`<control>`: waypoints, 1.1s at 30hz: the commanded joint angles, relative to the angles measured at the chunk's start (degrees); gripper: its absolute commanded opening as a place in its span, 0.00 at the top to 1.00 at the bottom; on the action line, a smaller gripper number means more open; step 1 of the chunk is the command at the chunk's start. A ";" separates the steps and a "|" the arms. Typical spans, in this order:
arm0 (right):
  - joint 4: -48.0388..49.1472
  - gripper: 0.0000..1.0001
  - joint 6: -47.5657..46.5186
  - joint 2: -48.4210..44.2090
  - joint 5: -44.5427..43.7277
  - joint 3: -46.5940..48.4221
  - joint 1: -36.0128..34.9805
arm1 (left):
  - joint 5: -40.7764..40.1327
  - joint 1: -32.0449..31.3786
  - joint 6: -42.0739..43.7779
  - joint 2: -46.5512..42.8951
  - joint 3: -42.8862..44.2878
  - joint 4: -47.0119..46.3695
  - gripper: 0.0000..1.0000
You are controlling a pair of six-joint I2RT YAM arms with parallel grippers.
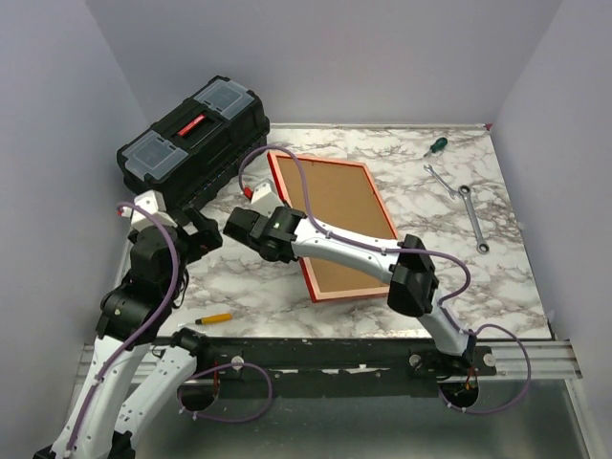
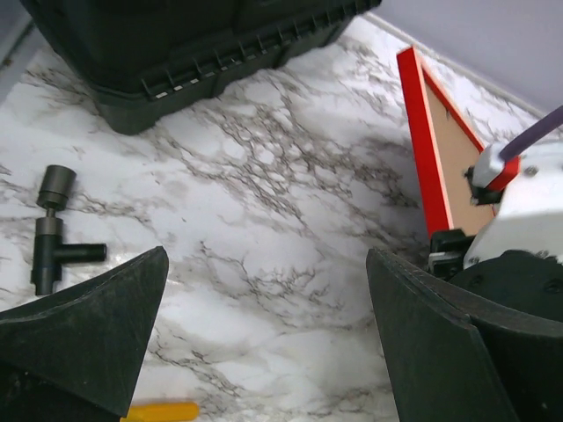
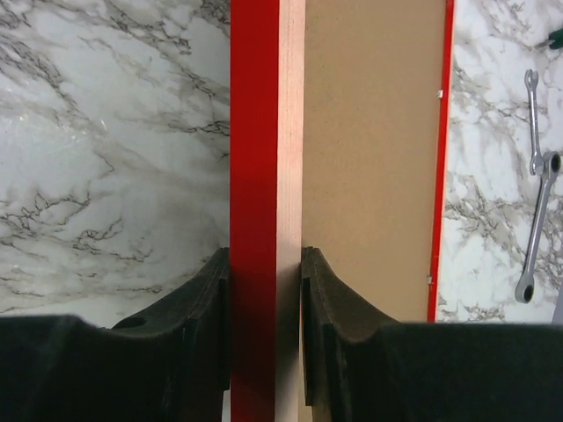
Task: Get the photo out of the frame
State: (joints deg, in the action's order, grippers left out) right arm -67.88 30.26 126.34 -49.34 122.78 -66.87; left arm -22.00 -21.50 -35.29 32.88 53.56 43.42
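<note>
The red frame [image 1: 382, 207] is tilted back side up, its left side lifted off the marble table, showing its brown backing board [image 1: 337, 212]. The photo is hidden under the board. My right gripper [image 1: 284, 222] reaches across from the right and is shut on the frame's left rail. In the right wrist view that gripper [image 3: 266, 257] has one finger on the rail's red outer face [image 3: 253, 132] and the other against its pale inner edge beside the board [image 3: 374, 149]. My left gripper [image 1: 196, 234] hovers left of the frame, open and holding nothing; its wrist view [image 2: 266, 257] shows bare marble between the fingers and the frame [image 2: 420, 141] at right.
A black toolbox [image 1: 196, 139] stands at the back left. A small black T-shaped fitting [image 2: 53, 233] lies near it. A yellow pencil [image 1: 215, 317] is near the front edge. Two wrenches [image 1: 475, 215] and a green-handled screwdriver [image 1: 435, 146] lie at the back right. Walls enclose the table.
</note>
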 commanded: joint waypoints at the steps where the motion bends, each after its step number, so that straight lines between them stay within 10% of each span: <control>1: 14.48 0.99 5.22 -0.35 11.72 -5.43 0.17 | -5.86 0.14 -0.24 -2.40 -2.17 -0.32 0.02; 5: 20.07 0.95 5.22 -1.20 19.42 -8.55 -0.10 | -5.30 0.14 -0.07 -2.40 -2.67 -0.52 0.02; 9: 26.27 0.47 4.73 -3.27 30.01 -12.26 -0.10 | -3.45 0.14 0.37 -0.84 -2.55 -0.40 0.01; 13: 29.73 0.25 3.70 -8.63 33.60 -17.17 0.47 | 0.94 0.21 1.45 0.24 -3.24 -1.34 0.02; 22: 40.81 0.21 6.94 -34.99 35.64 -50.13 8.09 | 23.39 0.14 5.12 6.52 -7.29 -8.46 0.01; 33: 49.34 0.22 19.92 -63.12 43.34 -83.26 17.21 | 41.72 -1.35 -9.80 24.78 -23.82 -32.76 0.06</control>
State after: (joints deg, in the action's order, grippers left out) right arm -21.98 42.70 67.75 -9.28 43.86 -49.67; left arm 11.86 -21.67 -39.07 51.86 32.29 22.37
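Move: The right gripper already pinches the face-down photo frame by its raised left edge; the frame's middle lies about 10 cm to its right, level fore and aft, 4 cm lower. The toolbox stands 22 cm left and 18 cm ahead of that hand. From the empty left gripper the frame's middle is some 26 cm right, 6 cm ahead, 17 cm below; the T-shaped tool lies 11 cm left and 2 cm back, the yellow handle 12 cm back and 2 cm left. Lower the frame's left edge some 7 cm to the table with the right gripper, easing left as you open to let go, then swing that gripper right and back over the backboard, rolling its left side up about 45 degrees. Hold the left gripper nearly still at first, then bring it down and right, open, towards the frame's left edge, tipping its fingers down and turning clockwise. ##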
